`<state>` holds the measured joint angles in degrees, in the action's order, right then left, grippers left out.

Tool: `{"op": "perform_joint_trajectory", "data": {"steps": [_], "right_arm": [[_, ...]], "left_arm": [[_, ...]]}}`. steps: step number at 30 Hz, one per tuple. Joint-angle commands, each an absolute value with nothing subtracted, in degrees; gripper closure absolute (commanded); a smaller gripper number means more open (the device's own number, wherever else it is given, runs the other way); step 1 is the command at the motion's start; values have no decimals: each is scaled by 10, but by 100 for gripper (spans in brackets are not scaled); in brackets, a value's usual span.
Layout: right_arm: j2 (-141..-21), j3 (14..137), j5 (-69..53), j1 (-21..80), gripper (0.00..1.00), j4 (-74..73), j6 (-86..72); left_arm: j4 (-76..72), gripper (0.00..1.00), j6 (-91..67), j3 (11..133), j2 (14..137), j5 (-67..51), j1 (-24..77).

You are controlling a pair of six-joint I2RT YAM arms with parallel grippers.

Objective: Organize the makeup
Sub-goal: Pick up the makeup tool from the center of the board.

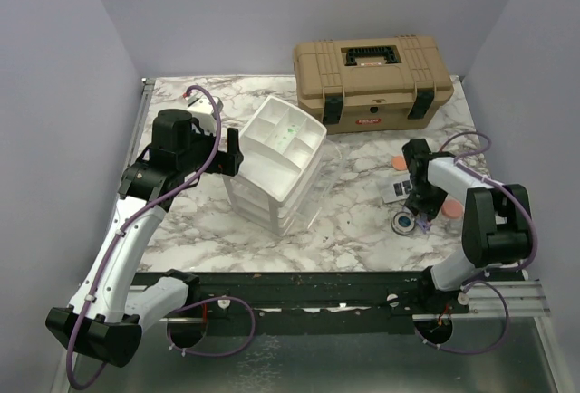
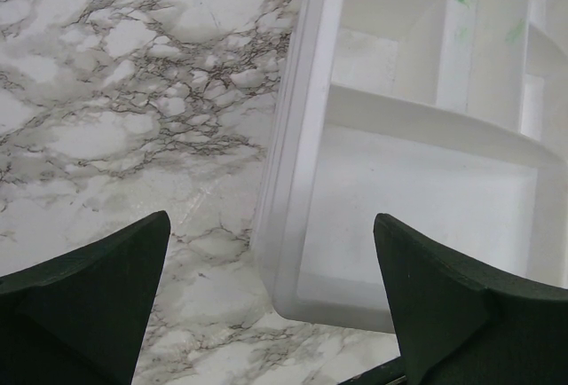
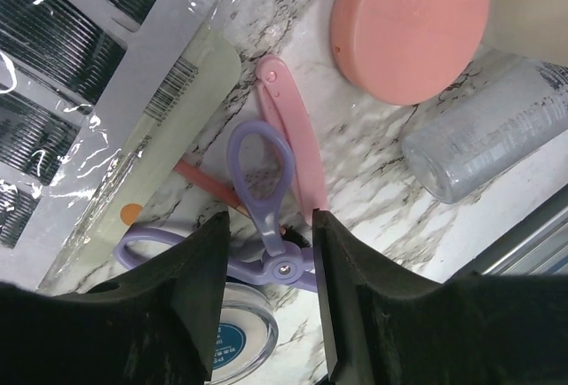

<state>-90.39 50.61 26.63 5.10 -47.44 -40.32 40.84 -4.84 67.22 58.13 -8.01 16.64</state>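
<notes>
The makeup lies in a cluster at the table's right: a pink round disc (image 3: 410, 26), a thin pink tool (image 3: 293, 137), a salmon pencil (image 3: 204, 185), a blue-centred compact (image 3: 235, 345), a clear tube (image 3: 484, 132) and a purple scissor-handled curler (image 3: 262, 172). My right gripper (image 3: 270, 225) hangs low over them, its jaws partly open and straddling the curler's pivot, with a gap on the left side. From above, the right gripper (image 1: 422, 216) sits beside the compact (image 1: 402, 223). My left gripper (image 2: 271, 221) is wide open and holds nothing, at the corner of the white drawer unit's top tray (image 2: 417, 119).
The white drawer unit (image 1: 276, 171) stands mid-table with its divided top tray exposed. A tan toolbox (image 1: 372, 81) is shut at the back. A clear packet of dark pins (image 3: 80, 74) lies left of the curler. Another pink disc (image 1: 400, 164) lies farther back.
</notes>
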Motion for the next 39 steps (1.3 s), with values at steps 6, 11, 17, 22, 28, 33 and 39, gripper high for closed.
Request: {"op": "perform_joint_trajectory", "data": {"steps": [6,11,17,22,28,33,39], "right_arm": [[-889,476,273,41,60,-446,-415],[-875,473,254,41,72,-436,-406],[-855,495,246,41,77,-447,-395],[-821,524,254,41,81,-474,-392],[-780,535,248,41,81,-482,-382],[-776,536,229,41,82,-486,-373],[-762,522,234,41,75,-488,-375]], "left_arm": [[410,1,-46,673,572,-67,171],[411,1,-46,676,573,-68,171],[413,1,-46,676,572,-64,171],[414,1,-46,678,572,-64,171],[415,1,-47,677,566,-67,171],[417,1,-49,677,561,-67,171],[423,1,-52,679,554,-66,171]]}}
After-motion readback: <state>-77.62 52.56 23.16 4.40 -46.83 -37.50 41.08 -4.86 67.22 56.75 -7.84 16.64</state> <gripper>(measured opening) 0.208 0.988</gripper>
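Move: The makeup tool, purple with scissor handles, lies right at the right fingertips: its middle almost straight below, about 1 cm down. A pink razor lies partly beneath it, some 2 cm ahead and 2 cm to the right; the silver compact is about 5 cm left and 1 cm back, the pink compact roughly 7 cm right and 3 cm ahead. From the left hand the tool lies some 47 cm right, 5 cm back and 26 cm below. Hold the right gripper down at the makeup tool's pivot and close its half-open fingers to nearly shut, then raise the hand about 5.5 cm away from the table while easing some 2.5 cm forward. Let the fingertips swing forward by around 15 degrees on the way up, keeping the fingers nearly closed. ##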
